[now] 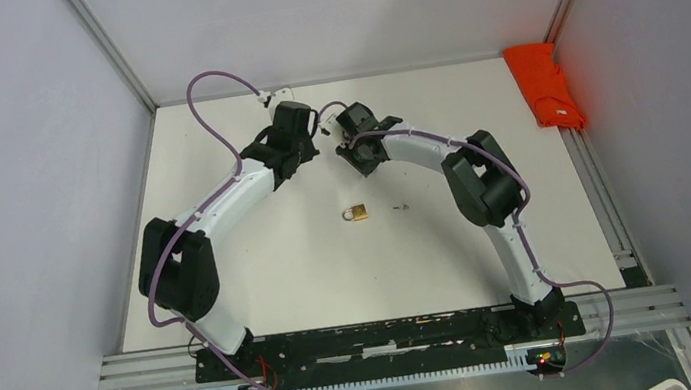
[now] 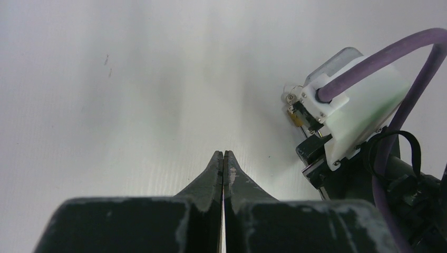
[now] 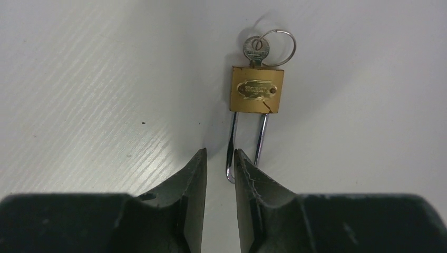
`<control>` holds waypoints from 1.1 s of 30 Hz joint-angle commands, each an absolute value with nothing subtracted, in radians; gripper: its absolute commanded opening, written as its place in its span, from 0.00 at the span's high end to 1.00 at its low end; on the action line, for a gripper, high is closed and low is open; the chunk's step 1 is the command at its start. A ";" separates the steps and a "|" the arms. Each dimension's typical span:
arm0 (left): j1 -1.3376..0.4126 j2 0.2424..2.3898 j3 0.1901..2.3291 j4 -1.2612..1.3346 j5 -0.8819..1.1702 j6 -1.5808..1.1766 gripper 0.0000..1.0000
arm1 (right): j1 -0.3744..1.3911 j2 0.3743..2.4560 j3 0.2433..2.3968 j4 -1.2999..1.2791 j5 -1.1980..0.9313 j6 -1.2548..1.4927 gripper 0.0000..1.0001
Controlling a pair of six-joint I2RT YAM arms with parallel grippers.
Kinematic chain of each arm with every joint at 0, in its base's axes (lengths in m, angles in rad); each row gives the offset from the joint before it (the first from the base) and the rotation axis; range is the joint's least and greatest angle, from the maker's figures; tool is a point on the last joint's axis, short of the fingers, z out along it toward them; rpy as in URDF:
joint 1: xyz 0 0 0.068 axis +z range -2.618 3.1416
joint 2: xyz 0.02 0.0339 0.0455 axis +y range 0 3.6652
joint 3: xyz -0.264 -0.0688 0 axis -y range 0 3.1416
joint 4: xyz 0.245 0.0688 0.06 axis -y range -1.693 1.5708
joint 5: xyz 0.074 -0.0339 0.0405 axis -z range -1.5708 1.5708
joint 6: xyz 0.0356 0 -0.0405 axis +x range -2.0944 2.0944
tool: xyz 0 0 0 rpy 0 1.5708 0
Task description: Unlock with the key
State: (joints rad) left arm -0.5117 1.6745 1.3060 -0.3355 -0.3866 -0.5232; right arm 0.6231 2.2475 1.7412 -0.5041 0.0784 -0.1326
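A brass padlock [image 1: 356, 214] lies flat on the white table, mid-table in the top view. In the right wrist view the padlock [image 3: 256, 89] has a silver key [image 3: 256, 48] with a ring stuck in its far end. Its long shackle [image 3: 232, 142] points toward my right gripper [image 3: 220, 153]. That gripper is low over the table, just short of the lock, and is slightly open, with nothing pinched. One fingertip [image 3: 243, 163] hides the shackle's bend. My left gripper [image 2: 223, 154] is shut and empty, raised over bare table at the back beside the right wrist.
The right arm's white camera housing [image 2: 353, 105] with its purple cable sits close on the left gripper's right. A small dark bit [image 1: 401, 208] lies right of the padlock. An orange cloth [image 1: 543, 86] rests at the back right edge. Grey walls enclose the table.
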 commanded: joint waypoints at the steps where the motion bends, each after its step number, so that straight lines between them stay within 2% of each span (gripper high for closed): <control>1: -0.511 1.632 1.318 -0.318 -0.389 -0.548 0.98 | 0.601 2.293 1.747 -0.539 0.052 -0.085 0.69; 4: -0.511 1.626 1.316 -0.319 -0.393 -0.546 0.98 | 0.587 2.299 1.754 -0.543 0.014 -0.079 0.74; 6: -0.511 1.626 1.316 -0.320 -0.393 -0.545 0.98 | 0.582 2.299 1.756 -0.545 0.003 -0.074 0.90; 8: -0.512 1.627 1.316 -0.320 -0.389 -0.545 0.98 | 0.576 2.298 1.760 -0.543 -0.038 -0.068 0.99; 9: -0.512 1.628 1.317 -0.320 -0.386 -0.545 0.98 | 0.572 2.294 1.767 -0.543 -0.046 -0.063 1.00; 14: -0.511 1.649 1.318 -0.311 -0.361 -0.549 0.98 | 0.526 2.246 1.764 -0.488 -0.243 -0.007 1.00; 23: -0.510 1.693 1.291 -0.254 -0.276 -0.562 0.98 | 0.400 2.173 1.514 -0.121 -0.759 0.326 1.00; 31: -0.511 1.769 1.247 -0.156 -0.198 -0.553 0.98 | 0.362 2.173 1.380 0.225 -0.963 0.631 1.00; 33: -0.511 1.790 1.245 -0.141 -0.174 -0.551 0.98 | 0.362 2.168 1.380 0.225 -0.962 0.631 1.00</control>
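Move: The padlock's shackle already stands between the right hand's parted fingers, its brass body lying about 4 cm ahead and 1 cm left, some 1 cm lower. The key with its ring, still in it, is about 6 cm ahead and 2 cm left; the second padlock lies some 10 cm back and 4 cm left, the loose key 10 cm back and 7 cm right. From the shut left hand the padlock body is about 5 cm ahead, 8 cm right, 14 cm down. The right hand closes its fingers on one leg of the shackle while all but still, low over the table, then keeps the pinch and rolls over by some 60 degrees, left side rising, until the fingers point mostly left, the hand drawing back about 3 cm, with a little leftward travel and a slight rise at the end. Late on, the shut left hand starts down and to the right towards the padlock, about 5 cm in all. ##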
